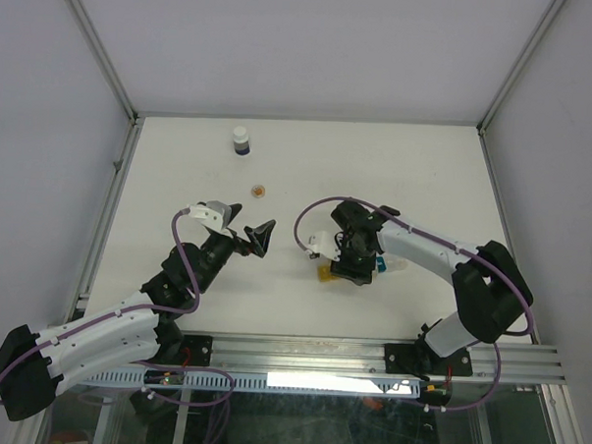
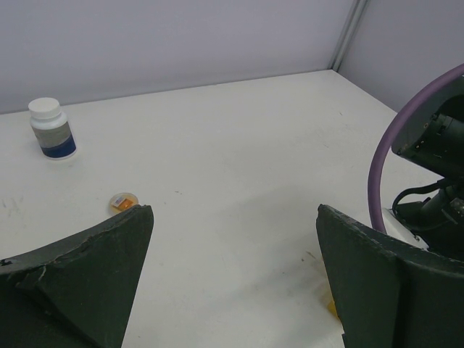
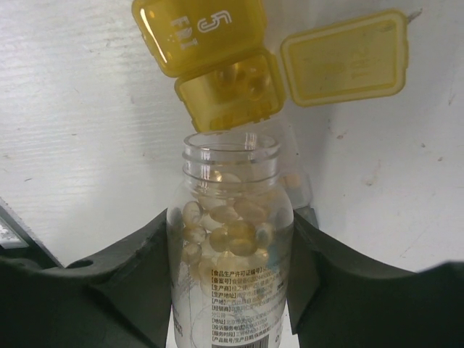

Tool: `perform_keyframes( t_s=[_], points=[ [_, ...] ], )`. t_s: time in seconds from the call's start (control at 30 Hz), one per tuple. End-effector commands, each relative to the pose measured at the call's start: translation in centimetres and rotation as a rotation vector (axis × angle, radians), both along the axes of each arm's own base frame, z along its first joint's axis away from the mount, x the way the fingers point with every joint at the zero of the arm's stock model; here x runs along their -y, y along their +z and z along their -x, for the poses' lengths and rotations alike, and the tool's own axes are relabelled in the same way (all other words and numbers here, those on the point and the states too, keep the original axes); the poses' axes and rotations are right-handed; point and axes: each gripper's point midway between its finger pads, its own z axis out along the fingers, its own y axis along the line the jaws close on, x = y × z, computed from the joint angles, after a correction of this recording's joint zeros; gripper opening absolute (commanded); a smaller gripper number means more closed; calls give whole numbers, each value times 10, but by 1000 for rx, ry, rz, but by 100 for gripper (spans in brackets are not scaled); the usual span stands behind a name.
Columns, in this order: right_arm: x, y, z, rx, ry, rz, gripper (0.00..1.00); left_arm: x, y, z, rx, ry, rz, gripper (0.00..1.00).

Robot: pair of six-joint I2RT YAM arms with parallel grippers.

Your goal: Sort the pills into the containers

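My right gripper (image 3: 230, 239) is shut on a clear, uncapped bottle (image 3: 232, 290) full of pale yellow softgel pills (image 3: 239, 233). The bottle mouth points at an open yellow container (image 3: 230, 93), whose lid (image 3: 199, 32) is flipped back. A few pills lie inside it. Beside it, a second yellow lid (image 3: 345, 58) is shut. From above, the yellow container (image 1: 327, 274) and a teal one (image 1: 381, 264) peek out by the right gripper (image 1: 354, 261). To their left, my left gripper (image 1: 251, 235) stands open and holds nothing, its jaws (image 2: 233, 217) wide above bare table.
A small white bottle with a dark blue band (image 1: 241, 141) stands at the back of the table, also seen in the left wrist view (image 2: 51, 128). In front of it lies a small round cap with something orange inside (image 1: 259, 190). Metal frame rails border the table.
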Motion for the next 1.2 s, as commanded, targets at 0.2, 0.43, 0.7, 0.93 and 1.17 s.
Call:
perform_keyframes(
  t_s=[0.2, 0.43, 0.7, 0.93, 1.17],
  points=[
    [-10, 10, -6, 38, -10, -61, 0, -3, 13, 0, 40, 13, 28, 99],
    [-18, 28, -3, 47, -33, -195, 0, -4, 13, 1, 43, 14, 32, 99],
    [-29, 74, -8, 81, -83, -564, 0, 2, 18, 6, 30, -31, 74, 99],
    [-49, 181, -53, 291, -158, -1022, 0, 25, 7, 6, -98, -127, 99, 99],
    [-60, 233, -34, 87, -103, -1315, 0, 9, 2, -48, -344, -79, 130, 96]
  ],
)
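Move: The round bottle cap lies on the table about 12 cm ahead of the left hand, 2 cm to its left and 21 cm below; the white bottle stands some 22 cm ahead, 7 cm left and 18 cm below. From the right hand, which holds the clear pill bottle low, that cap is roughly 17 cm ahead and 22 cm left. Just below the right hand, the amber box sits 5 cm left and 1 cm back, the amber lid 4 cm ahead and 5 cm left, and the teal box 2 cm ahead and 4 cm right. After a brief hover over the boxes, the right hand keeps its grip on the open pill bottle and lifts it away about 17 cm, drifting some 5 cm each forward and left, while the wrist swings up some 60 degrees so the fingers go from pointing down to pointing left and the bottle's mouth turns upward. Late on, the open left hand dips slightly and sets off forward towards the cap, about 3 cm, its fingers tipping down some 15 degrees. ##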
